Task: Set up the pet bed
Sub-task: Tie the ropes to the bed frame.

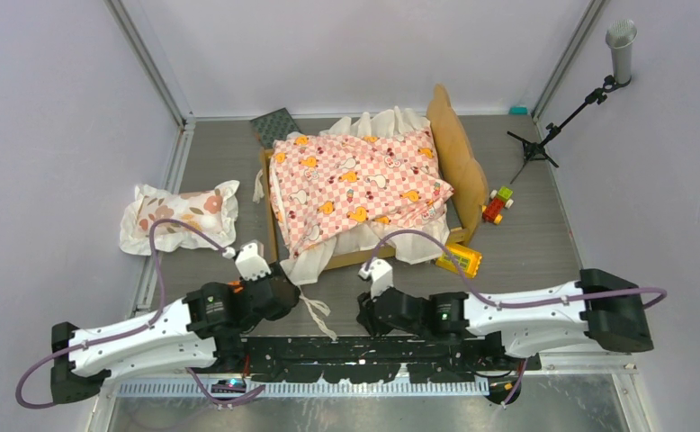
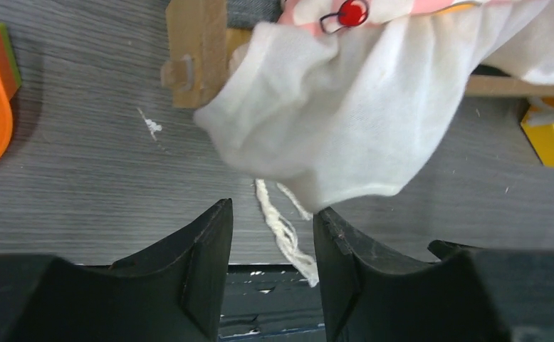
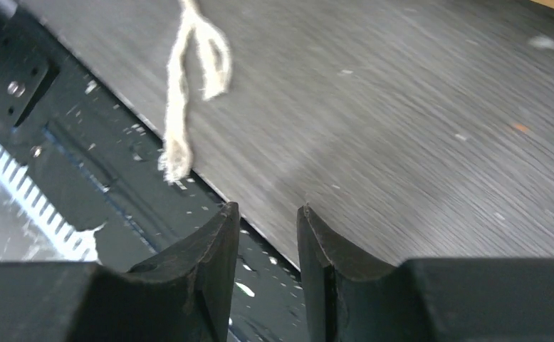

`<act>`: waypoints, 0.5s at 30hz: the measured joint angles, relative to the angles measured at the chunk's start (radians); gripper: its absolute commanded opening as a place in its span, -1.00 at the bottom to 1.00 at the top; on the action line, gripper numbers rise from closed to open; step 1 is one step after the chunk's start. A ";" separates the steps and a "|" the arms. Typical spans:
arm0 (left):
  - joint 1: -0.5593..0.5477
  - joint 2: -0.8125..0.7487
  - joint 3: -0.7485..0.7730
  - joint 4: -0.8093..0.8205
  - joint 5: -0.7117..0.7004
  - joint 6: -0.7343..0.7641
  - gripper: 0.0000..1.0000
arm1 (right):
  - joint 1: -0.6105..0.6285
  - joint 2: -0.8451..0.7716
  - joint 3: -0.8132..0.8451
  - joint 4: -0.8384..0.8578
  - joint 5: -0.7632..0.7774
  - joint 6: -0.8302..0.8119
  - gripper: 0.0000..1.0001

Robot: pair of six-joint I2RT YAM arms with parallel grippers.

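Note:
The pet bed (image 1: 462,148) is a tan wooden frame in the middle of the table, its wavy headboard on the right. A pink-checkered sheet (image 1: 355,184) with a white ruffle (image 2: 331,121) covers it and spills over the near edge. In the left wrist view a wooden bed leg (image 2: 199,50) shows beside the ruffle. My left gripper (image 2: 274,208) is open just short of the ruffle, over a white string (image 2: 281,231) lying on the table, gripping nothing. My right gripper (image 3: 267,208) is open and empty at the table's near edge, right of the string's end (image 3: 181,92).
A floral pillow (image 1: 180,214) lies at the left. A yellow toy (image 1: 459,259) and a red-green toy (image 1: 498,205) sit right of the bed. A dark quilted panel (image 1: 274,124) lies at the bed's far left corner. A microphone stand (image 1: 553,126) is back right.

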 measured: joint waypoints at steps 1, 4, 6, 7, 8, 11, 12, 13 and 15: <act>0.000 -0.039 -0.024 0.000 0.006 0.022 -0.09 | 0.000 0.041 0.026 0.015 -0.035 -0.029 -0.16; 0.000 -0.131 -0.060 -0.004 0.009 0.064 -0.09 | 0.000 0.159 0.111 0.044 -0.122 -0.125 -0.19; 0.000 -0.179 -0.062 -0.014 0.004 0.078 -0.09 | 0.000 0.216 0.159 0.048 -0.164 -0.193 -0.30; 0.000 -0.194 -0.060 -0.022 -0.003 0.088 -0.09 | 0.000 0.241 0.184 0.043 -0.178 -0.232 -0.42; 0.000 -0.200 -0.055 -0.033 -0.010 0.095 -0.09 | 0.000 0.264 0.208 0.038 -0.186 -0.268 -0.49; 0.000 -0.191 -0.020 -0.082 -0.032 0.117 -0.08 | -0.004 0.319 0.262 0.032 -0.185 -0.346 -0.69; 0.000 -0.184 0.003 -0.098 -0.042 0.125 -0.07 | -0.007 0.330 0.270 0.033 -0.185 -0.361 -0.73; 0.000 -0.177 0.024 -0.109 -0.052 0.133 -0.06 | -0.014 0.341 0.278 0.032 -0.185 -0.372 -0.75; 0.000 -0.164 0.076 -0.130 -0.079 0.149 -0.04 | -0.030 0.368 0.288 0.031 -0.186 -0.382 -0.77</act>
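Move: Some 10 cm to the right hand's left and 2 cm ahead, about 4 cm lower, lie the rope's loose ends, on the table's near edge. The white sheet corner is some 14 cm left and 10 cm ahead of that hand, about level in height; the yellow block stands some 13 cm ahead and 21 cm right, 3 cm lower. From the left hand, the rope ends are about 5 cm back, 7 cm right and 8 cm below. Sweeping about 7 cm to its left, low over the table towards the loose rope ends, the right hand turns some 20 degrees counter-clockwise while its part-open fingers draw nearly shut, with no grip on the rope to be seen. The left hand clears off leftward and then up, about 5 cm away from rope and sheet corner, its empty fingers staying half open. ##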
